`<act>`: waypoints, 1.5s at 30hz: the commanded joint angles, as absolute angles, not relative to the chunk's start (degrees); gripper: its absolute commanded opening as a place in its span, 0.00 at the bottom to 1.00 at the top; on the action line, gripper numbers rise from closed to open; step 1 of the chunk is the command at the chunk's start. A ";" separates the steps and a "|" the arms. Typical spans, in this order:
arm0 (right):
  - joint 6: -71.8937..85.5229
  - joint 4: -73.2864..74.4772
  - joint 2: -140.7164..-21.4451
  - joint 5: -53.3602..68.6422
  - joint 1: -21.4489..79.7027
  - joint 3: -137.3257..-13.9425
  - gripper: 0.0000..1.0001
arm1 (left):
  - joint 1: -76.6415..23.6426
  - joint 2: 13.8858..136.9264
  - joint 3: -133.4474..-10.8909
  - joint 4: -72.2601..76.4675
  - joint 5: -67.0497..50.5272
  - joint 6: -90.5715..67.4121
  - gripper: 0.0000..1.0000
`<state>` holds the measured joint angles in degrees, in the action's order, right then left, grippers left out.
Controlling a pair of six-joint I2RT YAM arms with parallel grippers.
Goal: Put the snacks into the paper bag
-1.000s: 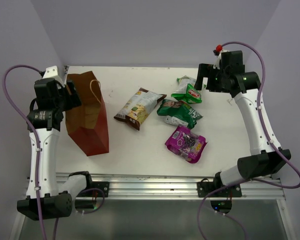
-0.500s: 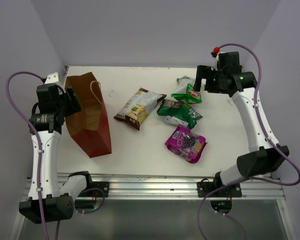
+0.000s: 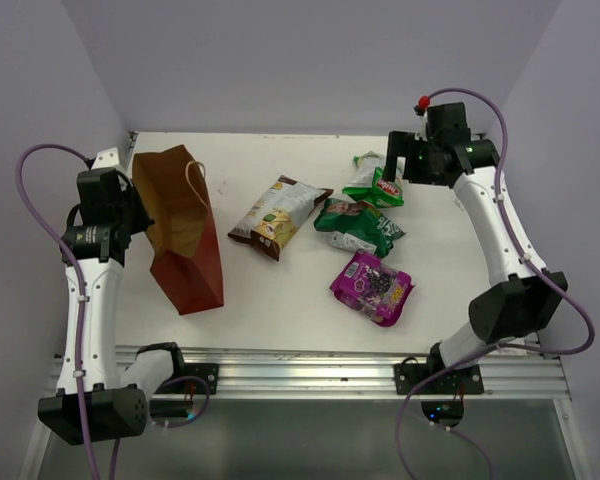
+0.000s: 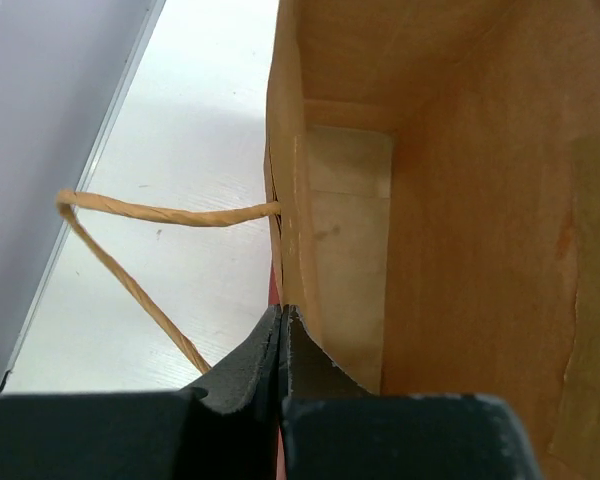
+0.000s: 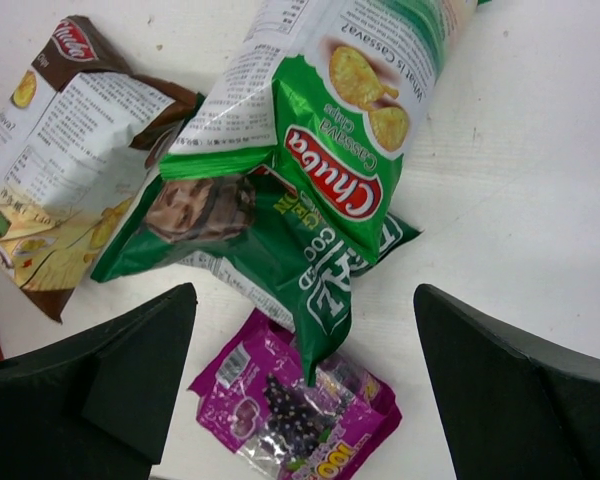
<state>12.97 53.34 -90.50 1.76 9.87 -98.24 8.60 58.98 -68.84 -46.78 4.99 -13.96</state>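
Observation:
The reddish-brown paper bag (image 3: pixel 185 240) stands at the left with its mouth facing up. My left gripper (image 3: pixel 140 215) is shut on its left rim; the left wrist view looks into the empty bag (image 4: pixel 460 200) past the pinching gripper (image 4: pixel 281 312), with a tan cord handle (image 4: pixel 130 215) outside. My right gripper (image 3: pixel 398 165) is open and empty above the snacks (image 5: pixel 305 290). The cream-and-brown chip bag (image 3: pixel 278 215) (image 5: pixel 60 190), bright green bag (image 3: pixel 380 180) (image 5: pixel 340 150), dark green bag (image 3: pixel 360 228) (image 5: pixel 270 250) and purple packet (image 3: pixel 372 287) (image 5: pixel 300 415) lie on the table.
Grey walls close the table on the left (image 4: pixel 40 150), back and right. An aluminium rail (image 3: pixel 300 365) runs along the near edge. The bright green bag overlaps the dark green bag.
My left gripper has pulled the bag's rim so its mouth stands wider and the bag has shifted slightly right. My right gripper has moved left, nearer over the bright green bag.

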 commanded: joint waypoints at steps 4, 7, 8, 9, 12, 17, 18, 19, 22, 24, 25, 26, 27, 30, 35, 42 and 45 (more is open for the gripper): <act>11.16 45.27 -99.64 -1.41 10.28 -100.01 0.98 | 8.96 59.94 -67.24 -45.79 4.40 -13.18 0.00; 10.90 45.09 -105.70 -3.07 10.20 -103.35 0.99 | 8.96 59.77 -67.50 -45.53 3.87 -12.75 0.00; 10.72 45.00 -107.21 -4.03 10.20 -104.06 0.99 | 8.96 59.68 -67.76 -45.53 3.61 -12.66 0.00; 10.55 44.91 -108.44 -4.13 10.20 -105.37 0.99 | 8.96 59.50 -67.85 -45.61 3.52 -12.40 0.00; 10.28 45.17 -112.84 -4.04 10.20 -107.48 0.99 | 8.96 59.06 -68.20 -45.70 3.25 -12.13 0.00; 9.58 44.39 -115.31 -5.09 10.28 -104.95 0.52 | 8.97 58.97 -69.34 -46.05 3.78 -11.60 0.00; 9.49 44.30 -115.14 -5.45 10.20 -103.90 0.29 | 8.96 58.97 -69.43 -46.05 4.13 -11.43 0.00; 9.58 44.30 -114.70 -5.97 10.20 -103.54 0.00 | 8.88 59.06 -69.43 -46.14 4.39 -11.25 0.00; 9.05 44.82 -111.46 -3.62 10.20 -104.23 0.00 | 8.26 59.15 -69.43 -46.41 6.23 -10.37 0.00; 9.14 45.35 -108.74 -1.50 10.28 -107.29 0.00 | 7.39 59.32 -69.61 -46.76 7.99 -9.76 0.00; 9.31 46.22 -108.02 -0.54 10.46 -108.62 0.00 | 7.12 59.33 -70.13 -46.84 8.43 -9.67 0.00; 9.32 47.01 -107.50 -0.18 11.07 -110.37 0.00 | 6.86 59.41 -70.40 -47.02 8.87 -9.58 0.00; 9.32 47.98 -107.14 1.48 11.60 -114.57 0.00 | 6.25 59.59 -70.66 -47.02 8.96 -9.41 0.00; 10.19 50.36 -105.56 4.65 13.70 -121.43 0.00 | 5.72 59.50 -71.28 -47.02 9.32 -8.97 0.00; 15.18 49.49 -103.71 13.34 17.48 -129.10 0.00 | 5.01 59.59 -71.19 -46.85 8.53 -8.79 0.00; 38.02 28.08 -106.52 37.59 23.02 -137.37 0.00 | 4.48 59.33 -71.37 -46.76 7.65 -8.61 0.00; 50.51 11.47 -110.28 43.93 28.46 -138.77 0.00 | 4.31 59.15 -71.63 -46.85 7.30 -8.61 0.00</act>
<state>34.00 31.51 -106.89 30.92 24.14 -136.09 4.75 59.66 -69.34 -46.41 8.12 -9.82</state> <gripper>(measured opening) 0.022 0.007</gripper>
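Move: Ahead of the open right hand lies the green-and-white cassava chips bag, its middle about 11 cm forward, 1 cm left and 15 cm below. The dark green bag, partly under it, is 1 cm ahead and 7 cm left; the purple bag is 13 cm back and 4 cm left, the brown chips bag 3 cm ahead and 24 cm left. The cassava bag is some 20 cm ahead of the left hand and 54 cm to its right. Dipping about 14 cm and reaching forward over 8 cm, the right hand shuts its fingers on the near end of the cassava chips bag, then lifts it fast, some 37 cm, swinging left towards the paper bag and drawing back a little. On the way the wrist rolls left side up, tips up and turns counter-clockwise. The left hand stays put, still pinching the paper bag's rim. ##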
